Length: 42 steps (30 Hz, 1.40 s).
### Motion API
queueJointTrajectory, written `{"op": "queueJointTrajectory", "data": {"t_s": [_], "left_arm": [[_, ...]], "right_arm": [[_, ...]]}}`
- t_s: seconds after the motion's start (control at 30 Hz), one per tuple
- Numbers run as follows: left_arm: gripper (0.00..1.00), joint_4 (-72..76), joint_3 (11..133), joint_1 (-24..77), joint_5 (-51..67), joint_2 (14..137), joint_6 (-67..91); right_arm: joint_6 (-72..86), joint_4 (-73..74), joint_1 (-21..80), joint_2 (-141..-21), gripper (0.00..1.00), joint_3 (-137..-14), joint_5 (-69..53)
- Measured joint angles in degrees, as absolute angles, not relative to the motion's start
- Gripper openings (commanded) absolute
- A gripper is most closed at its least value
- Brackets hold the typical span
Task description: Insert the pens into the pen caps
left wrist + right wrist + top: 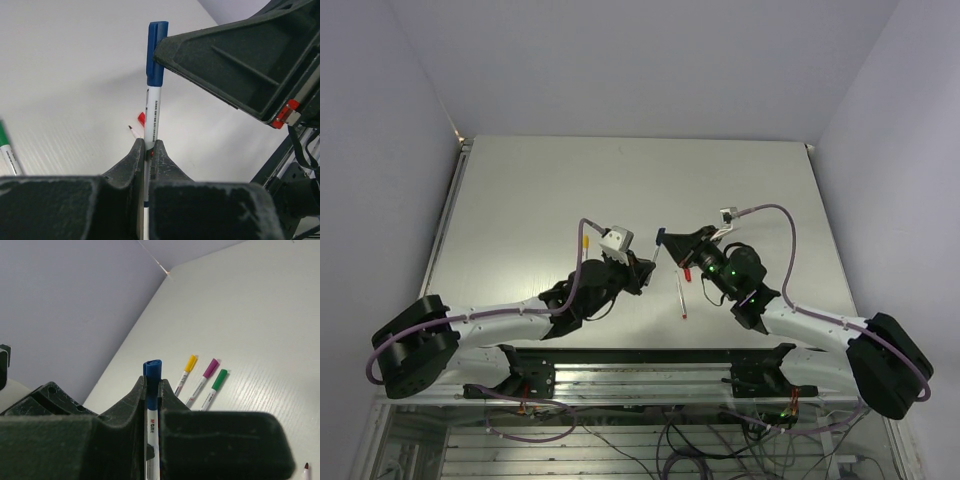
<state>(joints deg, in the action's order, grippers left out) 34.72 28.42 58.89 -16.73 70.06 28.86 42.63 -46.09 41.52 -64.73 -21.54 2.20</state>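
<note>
A white pen [152,112] wearing the blue cap [155,55] stands upright between the two arms above the table. My left gripper [148,145] is shut on the pen's barrel. My right gripper [152,382] is shut on the blue cap [152,371] at the pen's top end. In the top view the two grippers meet at the table's middle, left gripper [647,268] and right gripper [663,240], with the blue-capped pen [659,248] between them. A loose red cap [141,118] and an uncapped pen [681,298] lie on the table below.
Three capped pens lie side by side on the table: yellow [187,369], purple [205,374] and green [215,382]. The green one [7,150] also shows at the left of the left wrist view. Walls close in the table at the back and sides.
</note>
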Motion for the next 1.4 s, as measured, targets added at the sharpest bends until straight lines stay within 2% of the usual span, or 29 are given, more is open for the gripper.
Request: {"op": "queueJointTrajectory", "data": {"t_s": [0.57,0.73,0.8,1.07,1.17,1.23,1.3,1.4], "left_arm": [[0.07,32.69,28.42,56.14,-14.11,71.29,28.91],[0.07,34.04,28.27,55.44,-14.33,71.42,30.30],[0.07,36.36,28.25,54.70,-14.76,71.53,31.05],[0.07,34.98,27.55,54.08,-17.28,73.87,34.72],[0.07,31.57,28.12,54.08,-18.22,76.62,35.31],[0.07,28.51,30.04,54.08,-18.81,79.79,35.64],[0.07,26.59,32.12,54.08,-19.14,82.61,35.83],[0.07,24.84,35.38,54.08,-19.44,87.18,36.03]], "right_arm": [[39.92,-42.52,44.66,-68.10,0.00,-24.67,6.50],[38.13,-36.07,45.69,-68.62,0.37,-29.23,8.47],[37.08,-32.51,46.76,-68.71,0.46,-30.61,8.64],[32.99,-26.00,47.59,-64.82,0.54,-32.73,14.74],[32.12,-24.77,47.59,-61.04,0.72,-32.73,17.96],[32.05,-24.12,47.59,-58.19,0.89,-32.49,20.73],[32.77,-23.99,47.57,-54.63,0.95,-31.03,23.86],[33.61,-23.51,47.29,-49.50,0.96,-27.94,27.70]]}}
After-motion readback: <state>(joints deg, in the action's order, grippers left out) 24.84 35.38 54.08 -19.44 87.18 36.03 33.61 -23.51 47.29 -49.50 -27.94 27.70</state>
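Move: The left hand holds the pen; its blue cap, already on, is about 5 cm ahead, 3 cm right and 3 cm above, pinched by the right hand at its own fingertips. From the left hand, the capped green pen lies some 11 cm ahead, 8 cm left; the red cap 5 cm ahead, 10 cm right; the red pen 2 cm back, 8 cm right, all about 16 cm below. Both hands keep hold of the capped blue pen, sinking together about 1.5 cm, before the right fingers open wide and let go of the cap; the right hand backs off some 8 cm right and 6 cm up, turning clockwise about 20 degrees. Still pinching the pen, the left hand lowers it about 10 cm and eases forward towards the table beside the green pen, tipping down about 15 degrees. ##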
